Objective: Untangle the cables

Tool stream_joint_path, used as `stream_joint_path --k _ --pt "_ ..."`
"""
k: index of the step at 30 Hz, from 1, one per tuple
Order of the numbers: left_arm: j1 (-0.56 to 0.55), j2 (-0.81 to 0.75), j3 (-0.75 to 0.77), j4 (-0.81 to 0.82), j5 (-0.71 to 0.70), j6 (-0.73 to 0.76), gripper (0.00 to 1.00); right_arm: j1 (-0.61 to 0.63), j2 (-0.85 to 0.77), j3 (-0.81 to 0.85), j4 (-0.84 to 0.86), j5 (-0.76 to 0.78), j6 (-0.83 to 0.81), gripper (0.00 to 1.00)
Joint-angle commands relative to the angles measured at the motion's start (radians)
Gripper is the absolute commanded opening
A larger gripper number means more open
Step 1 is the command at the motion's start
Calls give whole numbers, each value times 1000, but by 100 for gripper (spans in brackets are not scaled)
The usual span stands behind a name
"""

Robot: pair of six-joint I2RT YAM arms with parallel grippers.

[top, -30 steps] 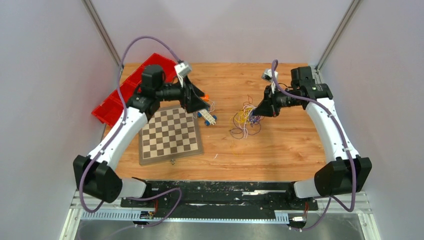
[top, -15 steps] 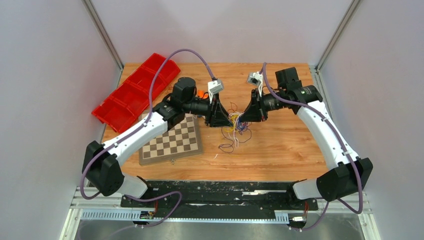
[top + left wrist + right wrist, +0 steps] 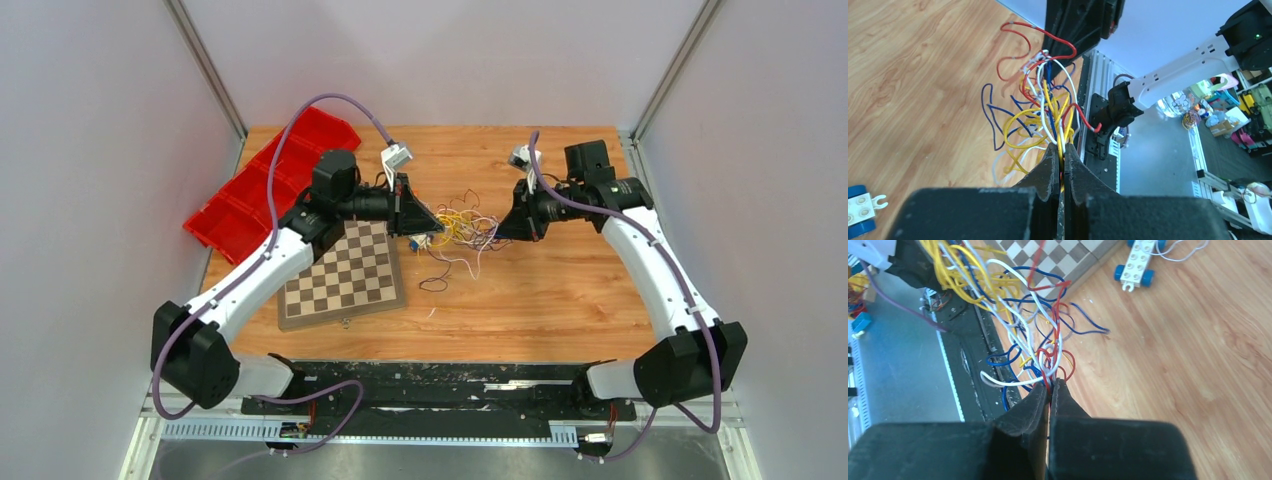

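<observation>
The cables (image 3: 465,230) are a tangle of thin yellow, white, blue, purple and red wires, stretched above the table's middle between both grippers. My left gripper (image 3: 432,226) is shut on the bundle's left end; its wrist view shows yellow and white strands (image 3: 1043,110) pinched between the jaws (image 3: 1062,150). On the bundle's right end, my right gripper (image 3: 500,232) is shut, with red and white wires (image 3: 1013,325) running out from its closed tips (image 3: 1050,385). A few purple and white loops (image 3: 440,275) hang down to the wood.
A chessboard (image 3: 340,272) lies under the left arm. Red bins (image 3: 260,185) lean at the back left corner. A white toy block with blue wheels (image 3: 420,241) sits just below the left gripper, also seen in the right wrist view (image 3: 1135,265).
The left arm swung from the chessboard to the bundle, shut on it and drew back left. The right gripper pulled back right, so the tangle now spreads between them.
</observation>
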Motion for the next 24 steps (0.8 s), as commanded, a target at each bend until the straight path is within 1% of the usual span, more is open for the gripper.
stream_joint_path --k 1,5,6,8,11,14,17,21,22,23,24 --pt "34 -56 3 46 35 -32 0 -45 -34 2 28 91 -26 0" --pt "116 -79 -14 47 34 -65 0 -122 -65 -40 1 160 -102 0" --pt "152 -86 -17 44 36 -67 0 -157 -76 -51 -3 184 -129 0" --pt "204 -110 -17 4 41 -46 0 -256 -77 -71 -7 218 -189 0" --pt "289 -140 1 -87 44 20 0 -429 -42 -48 -11 224 -250 0" --pt "349 -163 12 -182 43 86 0 -542 16 -1 -22 227 -276 0" --pt "415 -176 18 -230 39 116 0 -592 64 28 -23 255 -298 0" --pt "504 -190 33 -275 52 137 0 -633 123 44 -16 305 -323 0" --pt "512 -194 41 -282 61 147 0 -644 142 49 -14 310 -324 0" --pt "552 -196 45 -298 65 153 0 -652 154 55 -12 316 -325 0" --pt "566 -200 53 -308 75 167 0 -660 168 62 -9 325 -325 0"
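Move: My two closed hands hold opposite sides of the cable tangle. Its middle is about 5 cm right of my left hand and 4 cm lower, and about 5 cm left of my right hand, roughly level with it. From my left hand, the toy car stands 11 cm ahead, 6 cm left and 17 cm down; the chessboard's middle is 22 cm left, 3 cm ahead and also 17 cm down. I draw the tangle apart sideways, both grippers keeping their pinch. My right hand sweeps about 23 cm right, working some 8 cm forward and dipping over the latter part, while swinging clockwise. My left hand starts more gently, pulling its yellow strands 15 cm left and somewhat forward, level over the chessboard, turning about 25 degrees counter-clockwise. ##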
